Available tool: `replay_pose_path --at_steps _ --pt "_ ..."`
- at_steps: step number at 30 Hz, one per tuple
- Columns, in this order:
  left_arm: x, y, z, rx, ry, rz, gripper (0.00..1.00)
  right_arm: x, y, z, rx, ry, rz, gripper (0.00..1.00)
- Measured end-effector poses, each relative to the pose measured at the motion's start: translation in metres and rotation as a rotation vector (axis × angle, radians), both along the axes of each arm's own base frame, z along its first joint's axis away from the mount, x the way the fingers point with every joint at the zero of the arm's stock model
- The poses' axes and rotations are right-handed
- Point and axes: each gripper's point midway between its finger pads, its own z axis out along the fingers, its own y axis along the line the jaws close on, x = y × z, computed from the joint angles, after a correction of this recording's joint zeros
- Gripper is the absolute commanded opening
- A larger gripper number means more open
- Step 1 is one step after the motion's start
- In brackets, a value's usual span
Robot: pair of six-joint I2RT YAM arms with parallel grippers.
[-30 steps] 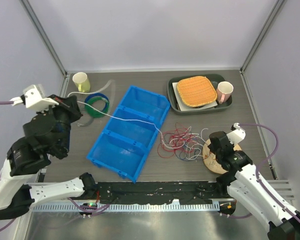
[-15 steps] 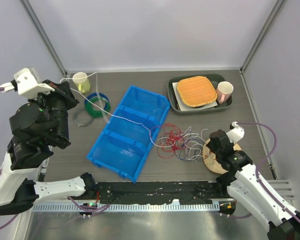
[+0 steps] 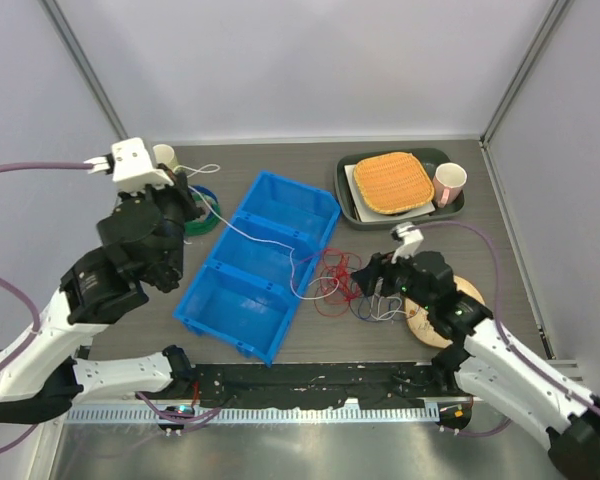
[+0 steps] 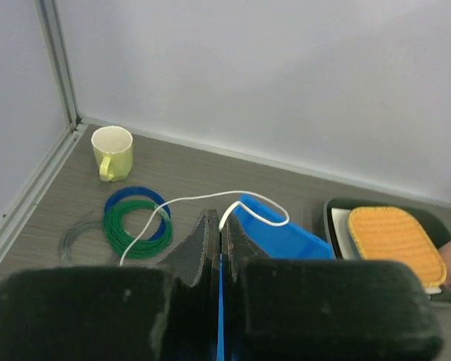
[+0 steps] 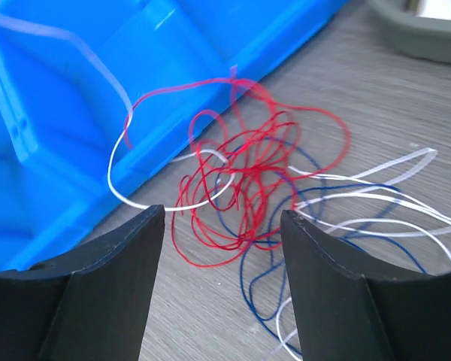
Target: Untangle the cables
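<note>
The cables lie as a loose tangle (image 3: 348,285) of red, white and dark blue strands on the table, just right of the blue bin. In the right wrist view the red loops (image 5: 240,177) sit between and beyond my fingers. My right gripper (image 3: 372,283) hovers low over the tangle, open (image 5: 222,218), with nothing clamped. One white cable (image 4: 182,200) runs from the tangle across the bin to my left gripper (image 4: 220,219), which is shut on it. That left gripper (image 3: 185,197) is raised near the coiled rings.
A blue three-compartment bin (image 3: 242,300) lies diagonally mid-table. Green and blue coiled rings (image 3: 195,207) and a yellow-green mug (image 3: 161,160) are at the back left. A dark tray (image 3: 348,200) holding an orange woven pad, with a pink mug (image 3: 448,183), stands back right. A wooden disc (image 3: 448,318) lies beside my right arm.
My right arm has swung left from the wooden disc to above the tangle, and its jaws have opened. My left arm has moved right and forward with the white cable, which now hangs slacker.
</note>
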Motion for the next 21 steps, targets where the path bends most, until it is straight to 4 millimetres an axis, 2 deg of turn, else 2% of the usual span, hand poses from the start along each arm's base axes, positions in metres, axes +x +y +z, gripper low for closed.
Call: replay_pose_path --at_steps 2,5,12,19,21 --pt "0.004 -0.011 -0.013 0.029 0.023 -0.021 0.0 -0.002 0.018 -0.009 -0.051 -0.013 0.078 0.7" --pt "0.005 -0.016 -0.022 0.046 0.043 -0.036 0.0 0.005 0.036 -0.031 -0.17 0.024 0.133 0.7" --pt "-0.003 -0.007 -0.023 -0.002 0.031 -0.062 0.0 0.059 0.053 -0.05 -0.327 0.053 0.075 0.7" --pt "-0.006 -0.005 -0.021 -0.023 0.023 -0.079 0.0 0.072 0.064 -0.083 -0.394 0.1 0.106 0.66" --pt "-0.005 -0.007 -0.022 -0.025 0.025 -0.08 0.0 0.072 0.063 -0.092 -0.41 0.12 0.109 0.59"
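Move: The red cable bunch lies about 4 cm ahead of the open right hand, 5 cm to its left and 13 cm below. From that same hand, the blue bin is centred some 8 cm ahead and 21 cm left, the blue-and-white loops are level and 3 cm right, and the plate is 2 cm back and 16 cm right, all at table height. From the left hand, high up and pinching the white cable, the red bunch is about 4 cm ahead, 24 cm right and 46 cm below. Open fingertips come down astride the upper red strands, close to touching them but not closing. The right hand sinks about 9 cm, reaching 7 cm forward and 6 cm left towards the bunch beside the bin; it starts leftward and down, then swings forward, and ends nearly straight down, left side rolling down some 20 degrees. The left hand keeps its pinch on the white cable, dipping 2 cm and then holding high. ##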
